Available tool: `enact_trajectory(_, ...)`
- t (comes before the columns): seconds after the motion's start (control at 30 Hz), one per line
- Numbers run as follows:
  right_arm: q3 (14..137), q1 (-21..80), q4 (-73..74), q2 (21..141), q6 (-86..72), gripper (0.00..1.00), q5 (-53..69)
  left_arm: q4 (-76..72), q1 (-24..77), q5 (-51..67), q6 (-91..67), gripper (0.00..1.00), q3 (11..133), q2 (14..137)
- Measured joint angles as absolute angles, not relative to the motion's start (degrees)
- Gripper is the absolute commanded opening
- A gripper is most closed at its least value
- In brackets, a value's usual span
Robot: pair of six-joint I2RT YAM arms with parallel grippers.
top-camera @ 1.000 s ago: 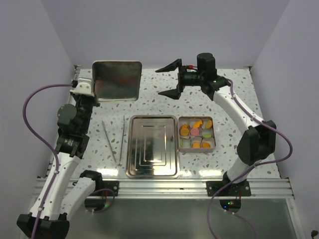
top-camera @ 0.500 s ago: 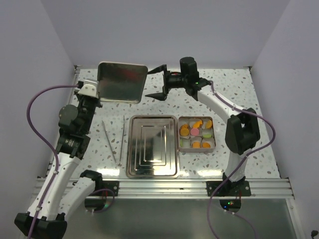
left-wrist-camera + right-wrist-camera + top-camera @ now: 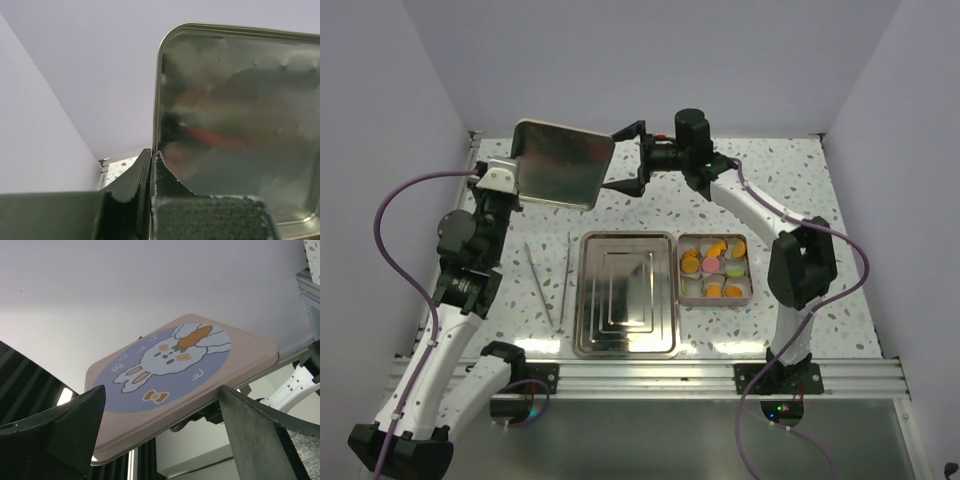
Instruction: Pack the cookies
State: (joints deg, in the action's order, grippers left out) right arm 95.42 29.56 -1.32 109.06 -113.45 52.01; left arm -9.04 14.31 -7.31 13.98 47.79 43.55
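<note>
Several cookies (image 3: 712, 264), orange, green and one pink, lie in the compartments of the small square tin (image 3: 678, 285) at the table's right centre. Its lid (image 3: 560, 162) is raised in the air at the back left, shiny inner side toward the top camera. My left gripper (image 3: 518, 188) is shut on the lid's left edge; the left wrist view shows the fingers (image 3: 151, 155) pinching the rim of the lid (image 3: 240, 115). My right gripper (image 3: 616, 160) is open, its fingers straddling the lid's right edge without touching. In the right wrist view the lid's rabbit-printed face (image 3: 170, 370) lies between the open fingers of the right gripper (image 3: 162, 390).
A large steel tray (image 3: 625, 295) lies left of the tin. Thin metal tongs (image 3: 545, 285) lie left of the tray. White walls enclose the table at the back and sides.
My right gripper has swung left from the back centre to the lid's right edge, still open. My left arm has kept the lid raised in the air, almost still.
</note>
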Motion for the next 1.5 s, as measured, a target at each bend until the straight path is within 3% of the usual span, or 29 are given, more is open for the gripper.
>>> enact_trajectory(0.67, 94.45, 32.6, 4.19, 107.85, -112.75, 0.99, 56.77, -14.2, 23.44, -20.75, 30.5, 0.0, 51.13, 50.26)
enact_trajectory(1.23, 101.12, 33.19, 22.63, 109.51, -97.3, 0.98, 61.19, -19.35, 26.83, -26.94, 40.34, 0.0, 53.43, 54.11)
enact_trajectory(1.5, 94.63, 34.2, 8.01, 109.51, -108.53, 0.95, 59.68, -20.51, 30.83, -30.33, 40.23, 0.0, 53.82, 54.08)
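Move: The left hand still pinches the upright, tilted lid by its left edge; the lid's middle is roughly 10 cm to that hand's right, 2 cm farther out and 3 cm higher. From the open right hand, pointing left, the lid's middle lies about 11 cm to the left, 1 cm back and 4 cm up. The cookie box is some 23 cm right, 12 cm back and 33 cm below the right hand; the empty tray is about 1 cm right, 16 cm back and 34 cm below it. With its jaws staying wide open around the lid's free right edge, the right hand draws back about 6 cm, then also sinks some 3 cm and shifts a little left, turning roughly 15 degrees counter-clockwise. Meanwhile the left hand keeps its pinch and lifts the lid about 4 cm, first easing forward and later rightward towards the right gripper, while rolling it nearly 20 degrees so its right side dips and swinging it some 10 degrees counter-clockwise. ##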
